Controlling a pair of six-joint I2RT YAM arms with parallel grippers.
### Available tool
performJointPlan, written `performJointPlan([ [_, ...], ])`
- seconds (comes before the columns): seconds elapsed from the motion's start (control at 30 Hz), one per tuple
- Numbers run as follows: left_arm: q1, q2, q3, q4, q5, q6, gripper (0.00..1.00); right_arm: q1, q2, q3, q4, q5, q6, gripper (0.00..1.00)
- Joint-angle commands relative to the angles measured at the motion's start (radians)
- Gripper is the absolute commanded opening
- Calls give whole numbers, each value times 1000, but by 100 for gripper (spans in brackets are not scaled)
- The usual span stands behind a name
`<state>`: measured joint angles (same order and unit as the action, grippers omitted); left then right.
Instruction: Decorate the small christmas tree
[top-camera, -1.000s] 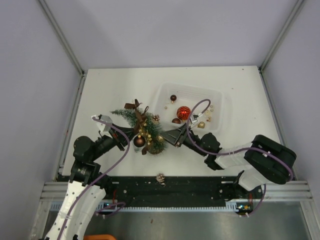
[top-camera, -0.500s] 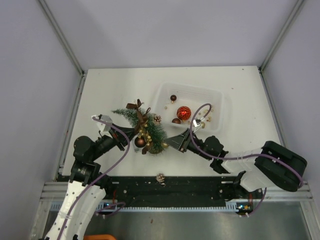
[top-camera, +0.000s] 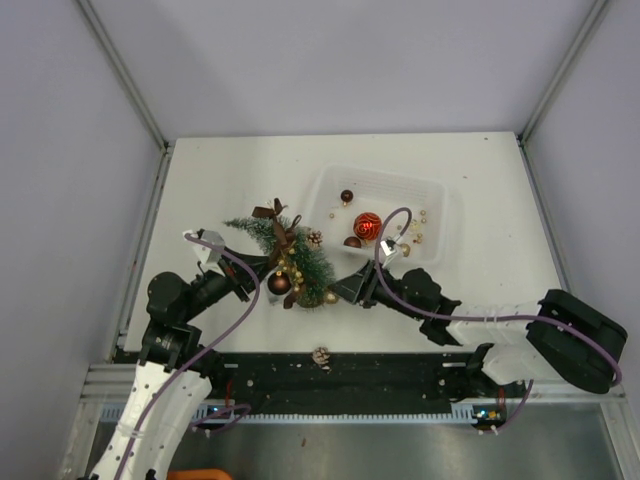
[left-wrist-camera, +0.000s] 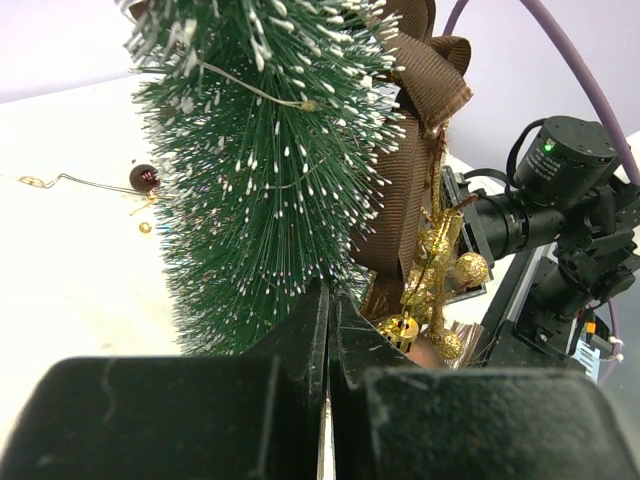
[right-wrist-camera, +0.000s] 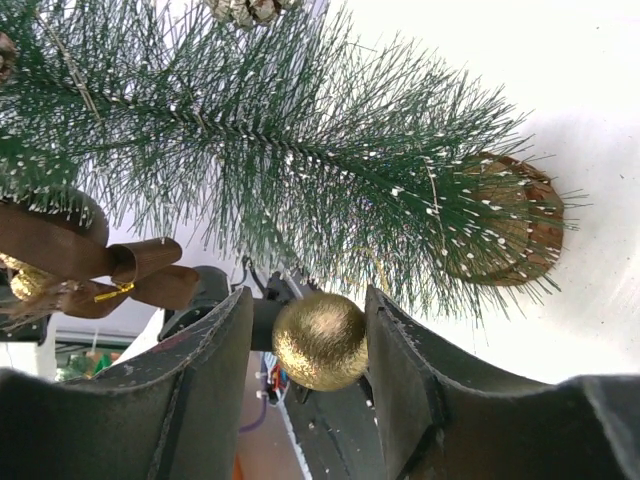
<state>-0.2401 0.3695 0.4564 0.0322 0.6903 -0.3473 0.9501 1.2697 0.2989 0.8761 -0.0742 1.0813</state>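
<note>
The small christmas tree (top-camera: 256, 231) stands tilted on the table, its wooden disc base (right-wrist-camera: 512, 232) toward the near edge. A brown ribbon (left-wrist-camera: 420, 90), gold berries (left-wrist-camera: 442, 262) and a brown bauble (top-camera: 279, 283) hang on it. My left gripper (top-camera: 262, 268) is shut, its tips (left-wrist-camera: 328, 296) pressed into the tree's (left-wrist-camera: 250, 180) upper bristles; whether it pinches anything is hidden. My right gripper (top-camera: 346, 285) is at the tree's base side. A gold bauble (right-wrist-camera: 320, 340) sits between its fingers (right-wrist-camera: 308, 303), touching one pad, with a gap at the other, under the tree's (right-wrist-camera: 300, 130) branches.
A white tray (top-camera: 440, 192) behind the right arm holds a red bauble (top-camera: 367, 224), small dark baubles and gold beads. A pinecone (top-camera: 321, 354) lies on the front rail. A small dark bauble lies in the tray beyond the tree.
The right arm has moved slightly lower at the tree. Its jaws have widened slightly around the gold bauble. The left arm and tree have stayed put.
</note>
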Motion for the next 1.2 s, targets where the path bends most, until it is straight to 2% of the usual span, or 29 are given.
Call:
performJointPlan([
  [0.0, -4, -1, 31, 64, -6, -18, 0, 18, -32, 60, -68, 14, -50, 49],
  [0.13, -4, -6, 31, 61, -8, -18, 0, 18, -64, 81, -153, 14, -80, 56],
  [0.27, -4, -12, 30, 57, -9, -15, 0, 18, -154, 103, -285, 51, -125, 57],
  [0.4, -4, -15, 30, 52, -9, -13, 0, -3, -285, 208, -553, 146, -254, 57],
  [0.53, -4, -17, 28, 52, -11, -12, 0, -156, -300, 409, -849, 148, -363, 57],
  [0.6, -4, -20, 25, 51, -11, -9, 0, -253, -255, 520, -983, 148, -429, 57],
  [0.7, -4, -27, 19, 46, -14, -4, 0, -329, -109, 733, -1178, 232, -539, 59],
  [0.8, -4, -37, 15, 46, -21, -4, 0, -352, 70, 911, -1313, 344, -624, 67],
  [0.87, -4, -43, 14, 46, -26, -9, 0, -355, 163, 985, -1347, 402, -670, 77],
  [0.93, -4, -49, 11, 48, -26, -16, 0, -361, 230, 1010, -1355, 422, -684, 88],
  [1.0, -4, -56, 7, 54, -20, -27, 0, -366, 276, 1013, -1355, 412, -678, 93],
  [1.17, -4, -70, -16, 55, -12, -38, 0, -366, 333, 982, -1339, 376, -646, 95],
])
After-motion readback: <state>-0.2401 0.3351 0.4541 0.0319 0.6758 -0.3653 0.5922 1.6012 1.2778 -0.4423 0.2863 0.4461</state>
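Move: The red ball in the white box lies about 18 cm ahead of the right hand, 8 cm to its right and 12 cm below. The brown ball is some 15 cm ahead and 4 cm right of the hand; a dark ball lies roughly 26 cm ahead, 3 cm right, both about as low. The loosened gold ball is at the fingertips, about 1 cm left. From the left hand, on the tree, the red ball is about 14 cm ahead, 22 cm right and 23 cm below. The already loosening right fingers open off the gold ball at the tree's lower branches, then open nearly fully on the way. The hand swings forward about 20 cm and right some 12 cm, arching up over the box rim and sinking again above the red ball, while the wrist turns roughly 60 degrees to point the fingers down. The left hand keeps its hold on the tree. ##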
